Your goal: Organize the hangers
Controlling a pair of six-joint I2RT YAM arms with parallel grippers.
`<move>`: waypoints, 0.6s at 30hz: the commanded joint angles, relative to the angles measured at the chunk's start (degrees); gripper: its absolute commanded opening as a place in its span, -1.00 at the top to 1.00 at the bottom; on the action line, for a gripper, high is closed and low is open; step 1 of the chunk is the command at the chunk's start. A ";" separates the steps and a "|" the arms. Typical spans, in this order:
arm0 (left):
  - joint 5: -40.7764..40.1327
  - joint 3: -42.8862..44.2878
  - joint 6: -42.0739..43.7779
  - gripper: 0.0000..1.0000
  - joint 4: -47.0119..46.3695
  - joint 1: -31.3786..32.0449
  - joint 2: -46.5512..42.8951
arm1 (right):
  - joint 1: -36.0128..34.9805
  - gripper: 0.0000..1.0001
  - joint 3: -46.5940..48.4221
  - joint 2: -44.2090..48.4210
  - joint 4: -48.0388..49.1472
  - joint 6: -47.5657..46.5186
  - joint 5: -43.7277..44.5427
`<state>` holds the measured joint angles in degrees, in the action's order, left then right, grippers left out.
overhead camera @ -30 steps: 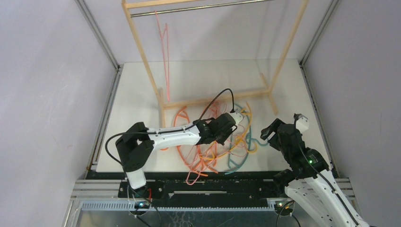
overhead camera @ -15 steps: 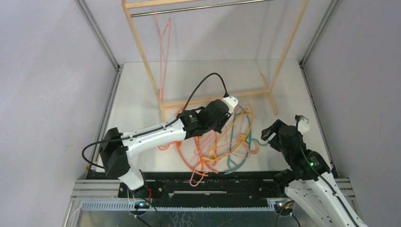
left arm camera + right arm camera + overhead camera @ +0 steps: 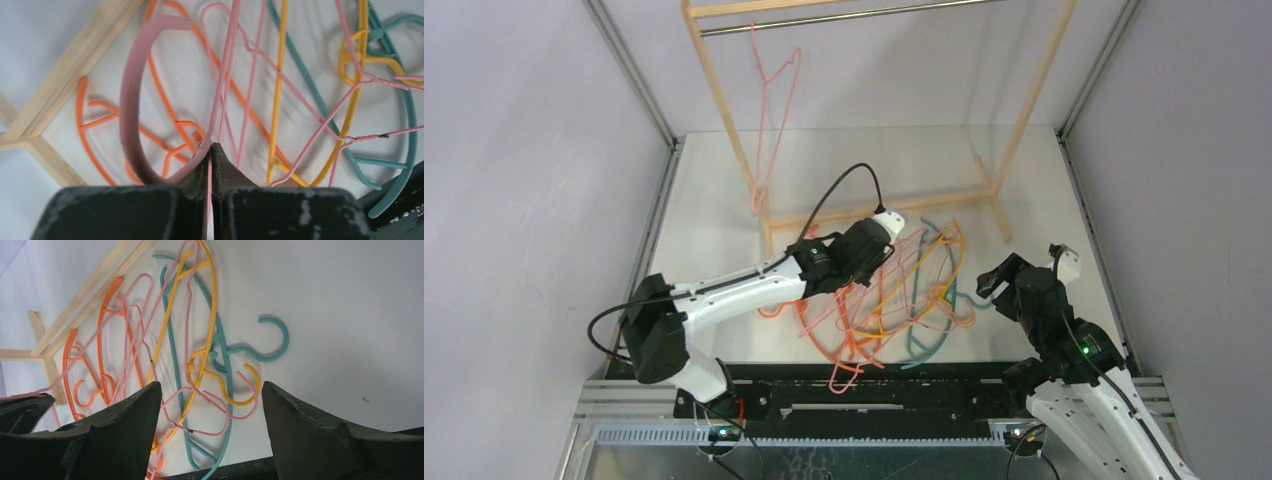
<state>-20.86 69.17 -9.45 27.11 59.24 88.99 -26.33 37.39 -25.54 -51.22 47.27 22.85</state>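
A tangle of hangers (image 3: 894, 300) lies on the white table: several pale pink, orange (image 3: 809, 322), a yellow-orange one (image 3: 951, 262) and a teal one (image 3: 921, 346). My left gripper (image 3: 879, 238) is over the middle of the pile, shut on a pale pink hanger just below its hook (image 3: 131, 100); the wire runs between the jaws (image 3: 211, 145). My right gripper (image 3: 996, 282) is open and empty, right of the pile. In the right wrist view (image 3: 210, 386) it hovers over the teal hook (image 3: 272, 322) and a pink hook (image 3: 250, 407). One pink hanger (image 3: 771, 130) hangs on the rod.
A tall wooden-framed rack (image 3: 724, 95) with a metal rod (image 3: 844, 15) stands at the back; its base bar (image 3: 884, 208) lies just behind the pile. Grey walls close in both sides. A black rail runs along the near edge.
My left gripper has moved back and left with the pink hanger, lifting part of the tangle. The hanger on the rod has swung and turned. The right arm has hardly moved.
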 commanded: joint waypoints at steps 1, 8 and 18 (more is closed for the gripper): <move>-2.17 0.56 0.39 1.00 1.74 -3.16 -6.66 | 0.20 -0.63 0.06 0.04 0.17 0.15 -0.44; -3.03 6.23 -0.67 1.00 5.53 -3.26 -10.89 | 0.20 -0.62 0.09 -0.46 0.68 0.50 -1.06; -4.82 16.03 -1.81 1.00 7.60 -3.26 -15.91 | 0.22 -0.54 0.15 0.92 0.62 0.97 -0.95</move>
<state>-23.79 78.89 -10.28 35.40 55.81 76.07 -26.33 37.39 -25.69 -51.22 47.31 21.71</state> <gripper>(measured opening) 0.012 0.786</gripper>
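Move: The left hand already holds a pink hanger by the neck. The rack's metal rail crosses about 27 cm ahead of it and some 38 cm higher, its middle straight ahead. The rack's base bar lies about 26 cm ahead, 13 cm lower. In the pile, some 14 cm lower, the left orange hanger is 8 cm left and 2 cm ahead, the yellow one 17 cm right and 3 cm ahead. From the right hand the rail's middle is some 30 cm ahead, 28 cm left, 38 cm up. Still pinching the pink hanger at the neck just below its hook, the shut left fingers carry it up and left out of the pile: first forward-left while rising, then almost straight up, about 13 cm up and 4 cm left in all, gathering speed. On the way the wrist tips the fingers up and rolls its left side down, some 15 degrees altogether, bringing the hook nearer the rail's height. ##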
